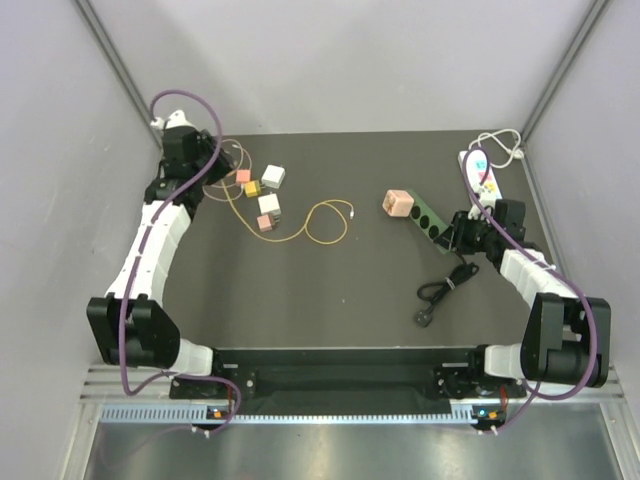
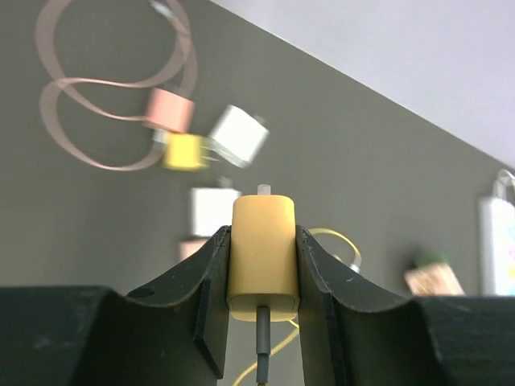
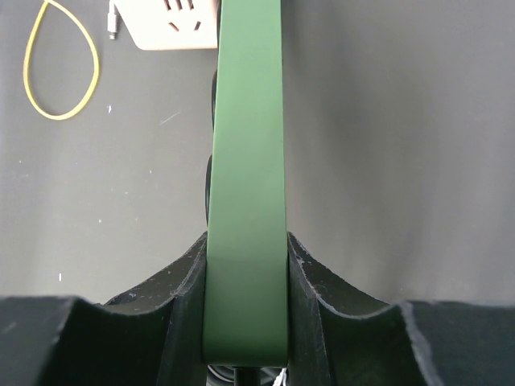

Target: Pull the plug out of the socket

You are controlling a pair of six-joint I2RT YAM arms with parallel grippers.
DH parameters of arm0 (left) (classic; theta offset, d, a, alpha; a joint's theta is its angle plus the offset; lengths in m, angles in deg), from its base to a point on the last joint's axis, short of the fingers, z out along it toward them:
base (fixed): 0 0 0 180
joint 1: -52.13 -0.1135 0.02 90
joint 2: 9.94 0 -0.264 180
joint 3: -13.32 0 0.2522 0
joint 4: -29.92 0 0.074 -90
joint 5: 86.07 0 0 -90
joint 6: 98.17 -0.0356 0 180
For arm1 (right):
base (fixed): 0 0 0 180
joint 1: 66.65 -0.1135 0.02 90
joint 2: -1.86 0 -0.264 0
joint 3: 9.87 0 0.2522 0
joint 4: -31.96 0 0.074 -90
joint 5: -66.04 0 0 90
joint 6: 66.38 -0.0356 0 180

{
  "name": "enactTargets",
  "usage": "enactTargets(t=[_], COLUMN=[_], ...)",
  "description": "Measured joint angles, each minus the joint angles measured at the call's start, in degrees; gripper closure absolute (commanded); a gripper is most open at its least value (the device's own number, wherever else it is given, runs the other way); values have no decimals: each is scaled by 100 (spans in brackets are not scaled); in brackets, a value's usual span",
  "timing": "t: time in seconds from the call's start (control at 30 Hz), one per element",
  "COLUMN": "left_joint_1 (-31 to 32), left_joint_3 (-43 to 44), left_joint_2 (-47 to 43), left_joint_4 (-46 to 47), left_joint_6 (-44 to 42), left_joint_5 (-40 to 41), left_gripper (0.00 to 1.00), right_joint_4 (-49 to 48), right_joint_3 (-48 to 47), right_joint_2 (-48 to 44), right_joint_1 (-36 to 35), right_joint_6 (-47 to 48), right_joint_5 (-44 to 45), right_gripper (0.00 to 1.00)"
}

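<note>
My left gripper (image 2: 262, 235) is shut on a pale yellow plug (image 2: 263, 269). A white tip shows at the plug's top and a thin grey lead hangs from its underside. In the top view the left gripper (image 1: 190, 150) is at the far left corner, and the plug is hidden under the wrist. My right gripper (image 3: 245, 241) is shut on the end of the green socket strip (image 3: 248, 161). That strip (image 1: 426, 216) lies at the right, with the right gripper (image 1: 462, 232) at its near end. The plug is far from the socket strip.
A pink adapter block (image 1: 397, 203) sits at the green strip's far end. Several small pink, yellow and white cubes (image 1: 265, 195) with looped thin cables (image 1: 325, 222) lie near the left gripper. A white power strip (image 1: 482, 175) is at the back right. A black cable (image 1: 440, 295) coils at front right.
</note>
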Motion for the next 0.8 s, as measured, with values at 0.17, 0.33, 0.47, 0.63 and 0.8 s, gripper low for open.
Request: enactTargets(t=[0.17, 0.33, 0.47, 0.63, 0.8], left_joint_1=[-612, -671, -658, -658, -658], left_joint_3=[20, 326, 361, 361, 389], left_joint_2=[142, 160, 20, -262, -610], left_joint_4=[24, 72, 162, 212, 332], left_joint_6=[-199, -435, -610, -848, -1036], left_joint_5=[269, 664, 1001, 1515, 1884], left_gripper=[100, 100, 100, 100, 100], right_joint_4=[0, 0, 0, 0, -9], right_joint_3=[0, 0, 2, 4, 22], right_joint_2=[0, 0, 0, 0, 0], right_joint_1=[4, 22, 22, 22, 22], right_joint_6=[2, 2, 4, 4, 7], right_joint_5=[-4, -26, -39, -42, -55], right_gripper=[100, 100, 100, 100, 100])
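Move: The left hand, already holding the pulled yellow plug, seems bound for the open table by the left edge, about 14 cm left, 5 cm ahead and 27 cm below. The other yellow plug lies 13 cm straight ahead; the pink cable loop is 19 cm ahead, 8 cm left; the nearer white adapter is 7 cm ahead, 6 cm right. From the right hand, that open spot is some 65 cm left, 16 cm ahead, 8 cm below. Still pinching the yellow plug, the left hand swings about 11 cm left, then climbs some 9 cm. ##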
